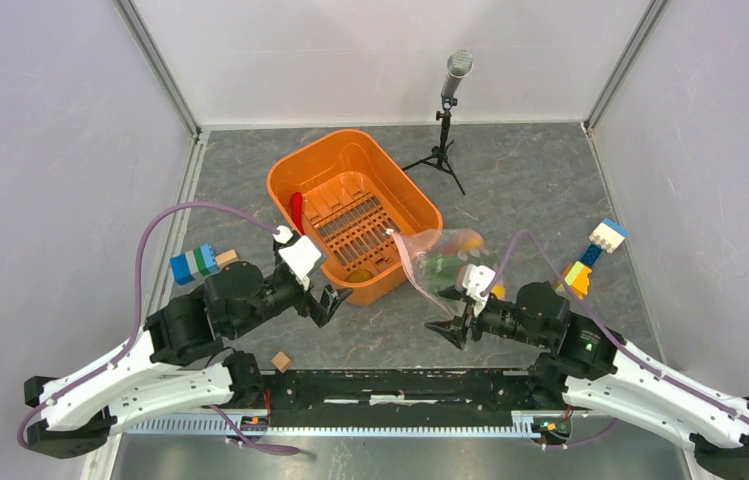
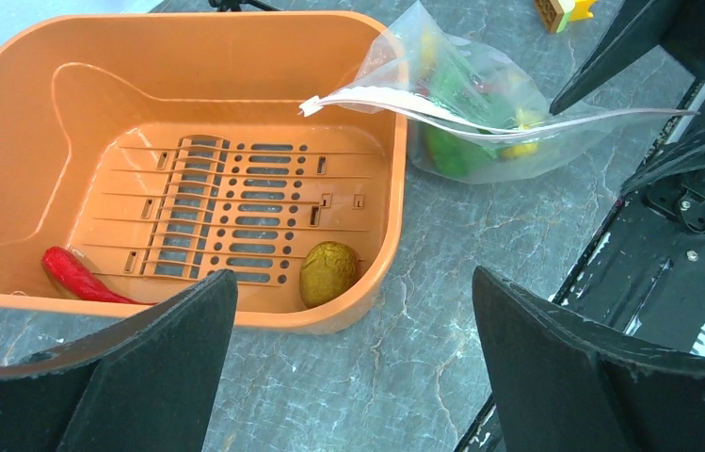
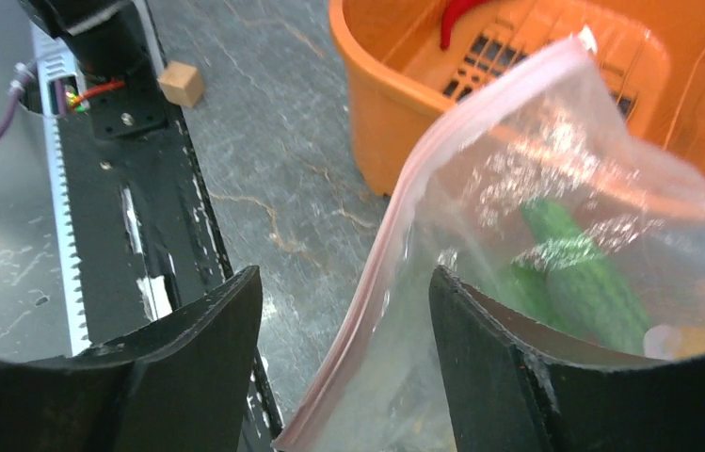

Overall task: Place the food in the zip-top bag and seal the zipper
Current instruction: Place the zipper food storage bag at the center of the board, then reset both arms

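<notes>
The clear zip-top bag [image 1: 447,262] lies right of the basket, with a green cucumber [image 3: 579,273] and a yellow piece [image 2: 520,141] inside. Its zipper [image 2: 442,111] runs from the basket's rim toward my right gripper [image 1: 452,330]. In the right wrist view the zipper [image 3: 395,273] passes between the jaws of the right gripper [image 3: 344,273], which stand open and apart from it. A red pepper [image 2: 80,276] and an olive-green round piece [image 2: 328,273] lie in the basket. My left gripper [image 1: 328,300] is open wide and empty at the basket's near corner.
The orange slotted basket [image 1: 290,175] stands at the centre back. A microphone tripod [image 1: 447,110] is behind it. Building blocks sit at the left [image 1: 194,263] and right [image 1: 595,250]. A wooden cube [image 1: 281,361] rests by the black rail [image 1: 400,385].
</notes>
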Controlling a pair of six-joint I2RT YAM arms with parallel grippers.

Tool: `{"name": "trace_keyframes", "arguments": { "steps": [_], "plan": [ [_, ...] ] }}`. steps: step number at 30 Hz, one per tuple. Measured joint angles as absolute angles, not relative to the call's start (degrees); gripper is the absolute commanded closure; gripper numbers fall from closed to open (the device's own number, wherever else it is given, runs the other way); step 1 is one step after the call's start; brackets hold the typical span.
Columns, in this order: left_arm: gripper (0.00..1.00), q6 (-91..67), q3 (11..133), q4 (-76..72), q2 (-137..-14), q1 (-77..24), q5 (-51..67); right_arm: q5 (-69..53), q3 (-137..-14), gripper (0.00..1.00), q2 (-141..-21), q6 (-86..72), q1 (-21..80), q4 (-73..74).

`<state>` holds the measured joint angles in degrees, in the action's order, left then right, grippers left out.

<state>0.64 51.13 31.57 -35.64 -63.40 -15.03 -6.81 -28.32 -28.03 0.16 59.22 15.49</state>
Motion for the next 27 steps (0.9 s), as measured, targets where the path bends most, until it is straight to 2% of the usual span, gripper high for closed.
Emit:
{"name": "trace_keyframes", "arguments": {
  "steps": [8, 13, 16, 23, 27],
  "plan": [
    [0.00, 0.64, 51.13, 31.55, -36.34, -63.40, -15.03, -12.91, -31.16, 0.22, -25.02, -0.21, 59.22, 13.41],
    [0.00, 0.60, 51.13, 31.55, -36.71, -63.40, -15.38, -10.59, -31.68, 0.16, -23.49, -0.95, 59.22, 13.37],
    [0.00, 0.14, 51.13, 31.51, -36.56, -63.40, -17.41, -2.55, -32.23, 0.13, -21.93, -1.72, 59.24, 13.32],
    [0.00, -1.32, 51.13, 30.96, -36.53, -62.02, -25.30, 28.40, -36.56, 0.02, -25.08, -1.32, 59.20, 11.14],
    [0.00, -2.59, 51.92, 31.64, -38.54, -53.87, -23.92, 45.45, -38.46, 0.02, -33.47, 1.04, 59.05, 10.55]
  ]
}}
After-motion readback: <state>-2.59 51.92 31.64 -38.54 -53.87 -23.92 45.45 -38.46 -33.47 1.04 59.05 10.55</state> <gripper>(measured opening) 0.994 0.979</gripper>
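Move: Just in from the bag's held zip corner, the right hand has the middle of the zip-top bag about 10 cm ahead, 3 cm to its right and 13 cm below. From that hand, the slider end of the zip is some 16 cm ahead and 9 cm left, and the orange bin 20 cm ahead and 15 cm left. For the left hand, the bin is about 16 cm ahead, 3 cm right and 20 cm below, with the bag 6 cm ahead and 21 cm right. Opening its already parted fingers wide, the right hand comes free of the zip corner by rising about 6 cm with a slight draw back, then swings forward and some 10 cm right, up past the food-filled part of the bag, turning clockwise about 50 degrees. The left hand, fingers wide open, starts late and heads forward-left about 6 cm towards the bin, turning some 20 degrees counter-clockwise. ##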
